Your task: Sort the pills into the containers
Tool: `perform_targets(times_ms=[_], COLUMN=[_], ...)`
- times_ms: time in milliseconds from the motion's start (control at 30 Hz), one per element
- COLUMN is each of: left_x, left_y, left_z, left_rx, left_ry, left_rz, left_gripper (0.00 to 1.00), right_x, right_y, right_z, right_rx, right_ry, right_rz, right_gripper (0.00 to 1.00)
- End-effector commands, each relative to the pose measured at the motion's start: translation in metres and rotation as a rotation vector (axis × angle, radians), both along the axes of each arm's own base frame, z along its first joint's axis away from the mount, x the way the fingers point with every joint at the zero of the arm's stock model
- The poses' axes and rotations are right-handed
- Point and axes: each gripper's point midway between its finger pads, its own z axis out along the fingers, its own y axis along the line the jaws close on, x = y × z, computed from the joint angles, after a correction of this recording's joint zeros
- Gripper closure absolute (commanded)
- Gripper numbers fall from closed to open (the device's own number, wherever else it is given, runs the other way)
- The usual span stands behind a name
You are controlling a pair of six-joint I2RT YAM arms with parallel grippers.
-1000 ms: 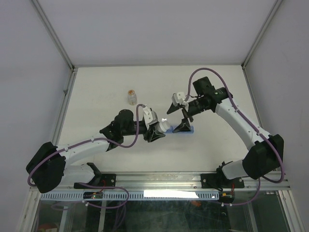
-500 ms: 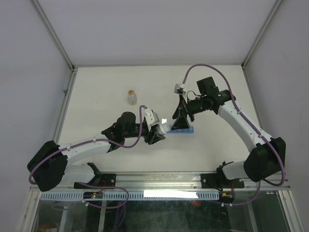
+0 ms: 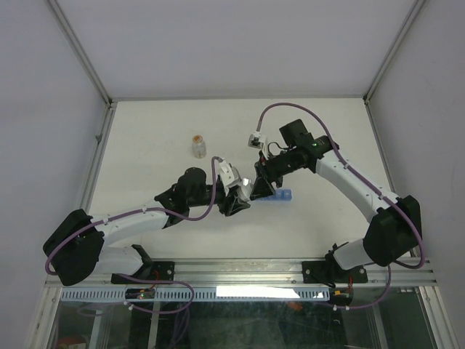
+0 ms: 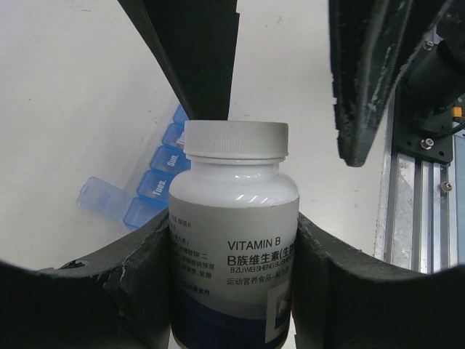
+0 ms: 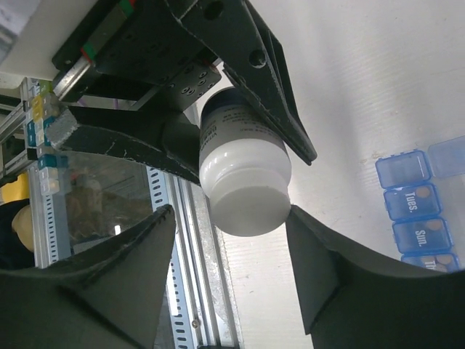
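Note:
My left gripper (image 3: 237,198) is shut on a white vitamin bottle with a dark blue band (image 4: 232,247), held near the table's middle with its white cap (image 5: 247,195) toward the right arm. My right gripper (image 3: 259,186) is open, and its fingers (image 5: 341,276) stand on either side of the cap, the right one very close to it. The blue strip of lidded containers (image 3: 282,195) lies on the table just right of both grippers, partly hidden by the right one. It shows in the left wrist view (image 4: 161,174) with one end lid (image 4: 104,197) open, and in the right wrist view (image 5: 415,211).
A small clear vial with orange contents (image 3: 197,145) stands upright to the back left of the grippers. The metal rail (image 3: 240,273) runs along the near table edge. White walls enclose the table on three sides.
My right gripper has swung left and down from above the blue strip to the bottle's cap. The left gripper has kept hold of the bottle and barely moved.

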Motion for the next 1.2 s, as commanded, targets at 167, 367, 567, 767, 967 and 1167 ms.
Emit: perform_targets(times_ms=[167, 367, 567, 767, 967, 1167], left_x=[0.005, 0.002, 0.0, -0.009, -0.026, -0.028], left_y=[-0.011, -0.011, -0.011, -0.011, -0.016, -0.023], left_z=[0.034, 0.033, 0.032, 0.028, 0.021, 0.011], left_rx=[-0.094, -0.096, -0.1, -0.096, -0.09, -0.076], left_ry=[-0.06, -0.06, -0.059, -0.054, -0.02, 0.021], left_rz=[0.001, -0.009, -0.023, -0.07, -0.181, -0.218], left_gripper=[1.0, 1.0, 1.0, 1.0, 1.0, 1.0], right_x=[0.002, 0.001, -0.001, -0.007, -0.012, 0.007], right_y=[0.009, 0.011, 0.012, 0.01, -0.007, -0.008], right_z=[0.016, 0.018, 0.019, 0.02, 0.013, 0.003], right_rx=[0.038, 0.05, 0.056, 0.072, 0.129, 0.09], right_ry=[-0.032, -0.021, -0.017, -0.111, -0.609, -0.801], right_rz=[0.018, 0.031, 0.05, 0.169, 0.493, 0.572], right_gripper=[0.4, 0.47, 0.69, 1.0, 1.0, 1.0])
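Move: The right hand points left and downward, its open fingers straddling the white cap of the vitamin bottle, whose middle is only about 1 cm left of and 1 cm below the hand point. For the left hand, already gripping the bottle body, the cap is about 4 cm right, 1 cm ahead and 3 cm up. The blue pill box lies about 8 cm right and 4 cm ahead of the left hand, 10 cm lower; a clear bottle stands some 14 cm left and 18 cm ahead of it. The right hand stays almost in place while its fingers close from about two-thirds open to under half and pinch the cap from both sides, then it rolls about its pointing axis by some 45 degrees, counter-clockwise as seen looking along its fingers at the cap, the unscrewing way. The left hand keeps its grip on the bottle body and holds nearly still until the roll begins, then shifts back and to the right by about 2 cm and swings a little clockwise, while the right hand keeps the cap pinched and drifts about 1 cm to the right. ##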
